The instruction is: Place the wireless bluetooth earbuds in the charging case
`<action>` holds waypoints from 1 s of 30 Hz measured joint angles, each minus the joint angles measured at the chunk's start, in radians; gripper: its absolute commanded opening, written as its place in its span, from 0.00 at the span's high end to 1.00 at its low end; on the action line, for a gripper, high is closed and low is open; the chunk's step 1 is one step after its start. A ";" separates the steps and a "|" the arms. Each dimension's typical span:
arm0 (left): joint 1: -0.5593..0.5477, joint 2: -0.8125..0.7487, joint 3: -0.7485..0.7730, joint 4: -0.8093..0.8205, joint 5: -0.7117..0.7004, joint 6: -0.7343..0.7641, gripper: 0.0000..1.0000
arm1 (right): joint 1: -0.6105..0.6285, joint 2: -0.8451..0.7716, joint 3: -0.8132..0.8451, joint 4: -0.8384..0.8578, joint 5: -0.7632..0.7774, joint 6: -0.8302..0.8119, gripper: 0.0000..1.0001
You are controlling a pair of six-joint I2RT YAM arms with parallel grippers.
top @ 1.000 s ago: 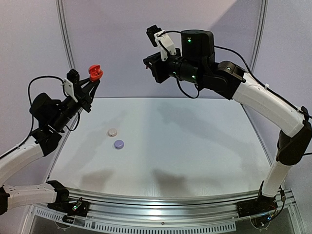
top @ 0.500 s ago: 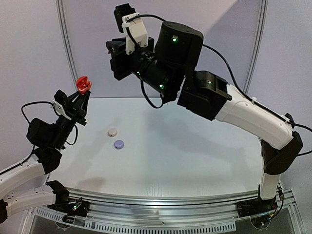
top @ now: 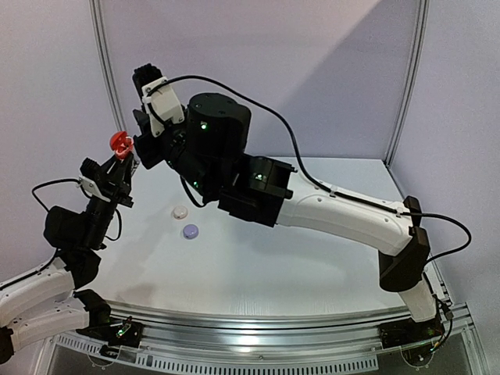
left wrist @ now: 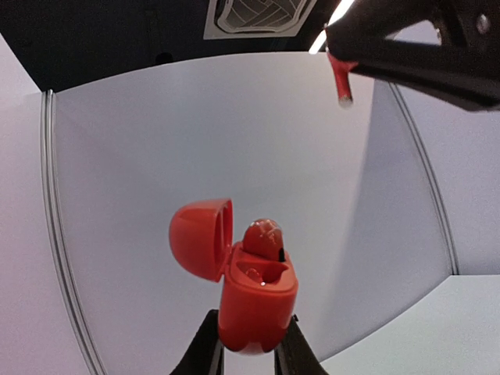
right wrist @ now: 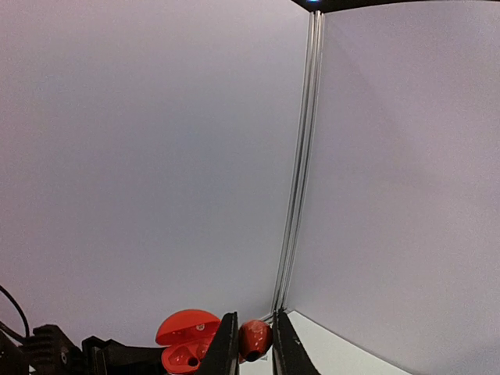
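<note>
My left gripper (left wrist: 248, 342) (top: 122, 160) is shut on a red charging case (left wrist: 254, 301) (top: 119, 143), held upright high above the table's left edge. Its lid (left wrist: 199, 238) is flipped open. One red earbud (left wrist: 263, 237) sits in the case, next to a vacant socket (left wrist: 255, 275). My right gripper (right wrist: 255, 344) (top: 134, 153) is shut on a second red earbud (right wrist: 255, 339) (left wrist: 341, 78), close beside the case (right wrist: 185, 342) and apart from it. In the left wrist view that earbud hangs above and to the right of the case.
A round white case (top: 180, 212) and a round lilac case (top: 191, 231) lie shut on the white table (top: 312, 250), left of centre. The right arm (top: 328, 215) stretches diagonally over the table. A wall post (top: 104, 70) stands just behind both grippers.
The right arm has swung far left with the red earbud, up to the red case. The left gripper has moved left and lower with the case.
</note>
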 measured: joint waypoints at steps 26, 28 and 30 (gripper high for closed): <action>-0.119 0.237 0.018 0.078 0.010 -0.042 1.00 | 0.035 -0.146 -0.373 0.121 0.089 -0.030 1.00; -0.119 0.228 0.014 0.081 0.012 -0.033 1.00 | 0.037 -0.164 -0.393 0.148 0.110 -0.030 1.00; -0.119 0.217 0.006 0.090 0.021 -0.030 1.00 | 0.039 -0.168 -0.396 0.166 0.129 -0.030 1.00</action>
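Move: Just left of the right hand, which holds the loose red earbud, the open red charging case is in the left gripper: about 5 cm left, 3 cm ahead and some 9 cm lower. From the left hand that earbud is about 5 cm right, 2 cm back and 10 cm up. On the table, nearly 50 cm below the right hand, the white case lies 18 cm ahead, 3 cm left; the purple case 9 cm ahead, 2 cm right. Closing the sideways gap, the left hand carries the case down and forward-right, then further right with a slight rise, ending about 5 cm right and 4 cm lower, turned some 10 degrees clockwise. The right hand dips about 8 cm with the earbud, drifting briefly left, then climbs half of that back while easing right. Both grips hold. ##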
